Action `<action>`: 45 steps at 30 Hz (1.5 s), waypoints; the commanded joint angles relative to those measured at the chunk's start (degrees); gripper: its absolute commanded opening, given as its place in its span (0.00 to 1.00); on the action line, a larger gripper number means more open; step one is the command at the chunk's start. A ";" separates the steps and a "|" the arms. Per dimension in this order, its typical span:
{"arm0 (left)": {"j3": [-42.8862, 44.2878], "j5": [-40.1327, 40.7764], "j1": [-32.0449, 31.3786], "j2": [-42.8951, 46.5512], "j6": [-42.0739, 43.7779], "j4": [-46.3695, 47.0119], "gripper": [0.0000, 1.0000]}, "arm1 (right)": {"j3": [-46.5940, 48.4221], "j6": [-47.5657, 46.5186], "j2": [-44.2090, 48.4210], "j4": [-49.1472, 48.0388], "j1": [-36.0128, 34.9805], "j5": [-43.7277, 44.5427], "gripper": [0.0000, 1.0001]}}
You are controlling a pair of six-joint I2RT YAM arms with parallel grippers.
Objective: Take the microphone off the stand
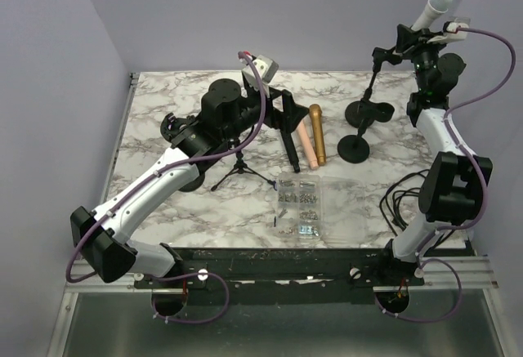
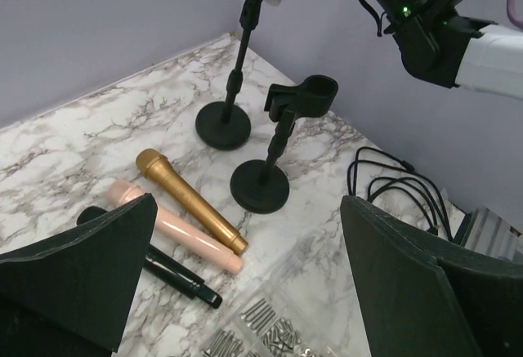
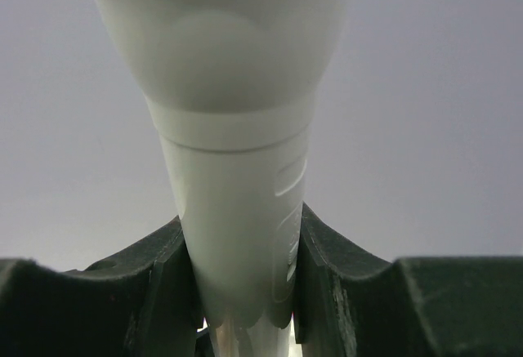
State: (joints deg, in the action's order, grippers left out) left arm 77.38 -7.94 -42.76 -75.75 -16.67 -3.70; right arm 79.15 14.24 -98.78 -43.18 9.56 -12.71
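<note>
A white microphone (image 1: 432, 7) with a grey head points up and to the right, high over the table's back right corner. My right gripper (image 1: 423, 40) is shut on its body; in the right wrist view both fingers (image 3: 155, 292) press against the white barrel (image 3: 237, 169). The microphone's lower end is at the clip (image 1: 402, 45) of a black stand whose round base (image 1: 369, 113) rests on the table. I cannot tell whether it still sits in the clip. The stand also shows in the left wrist view (image 2: 237, 71). My left gripper (image 1: 282, 112) is open and empty above the table's middle.
A second black stand (image 1: 354, 146) with an empty clip (image 2: 304, 95) stands in front of the first. Gold (image 1: 317, 132), pink (image 1: 306, 146) and black (image 2: 163, 267) microphones lie side by side mid-table. A clear box of screws (image 1: 298, 206), a small tripod (image 1: 241, 169) and cables (image 1: 400, 198) are nearer.
</note>
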 commanded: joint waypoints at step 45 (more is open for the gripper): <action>49.87 -26.47 4.83 -57.40 5.58 32.57 0.98 | -7.86 6.77 7.29 -0.64 -3.04 -12.15 0.01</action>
State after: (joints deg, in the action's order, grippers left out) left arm 123.61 -33.89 -36.80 -130.17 -12.91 22.26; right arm 72.84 20.71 -94.87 -43.59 6.70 -20.60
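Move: The holder of the stand carrying the white microphone is some 20 cm ahead of the open left hand, 27 cm to its right and roughly 3 cm lower. From there the empty stand's holder is about 7 cm ahead, 25 cm right, 15 cm below; the gold microphone lies 10 cm ahead, 9 cm right and 24 cm down. The right hand grips the white microphone, its holder about 5 cm left, 1 cm back and 8 cm below. Still gripping the white microphone, the right hand draws it and its stand about 5 cm to the left, dipping some 2 cm early, pausing, then easing slightly back with a small counter-clockwise turn. The left hand, wide open, comes to meet them, travelling roughly 22 cm forward and right towards the holder; it sinks a little late on, turning clockwise with its fingertips tilting up. ##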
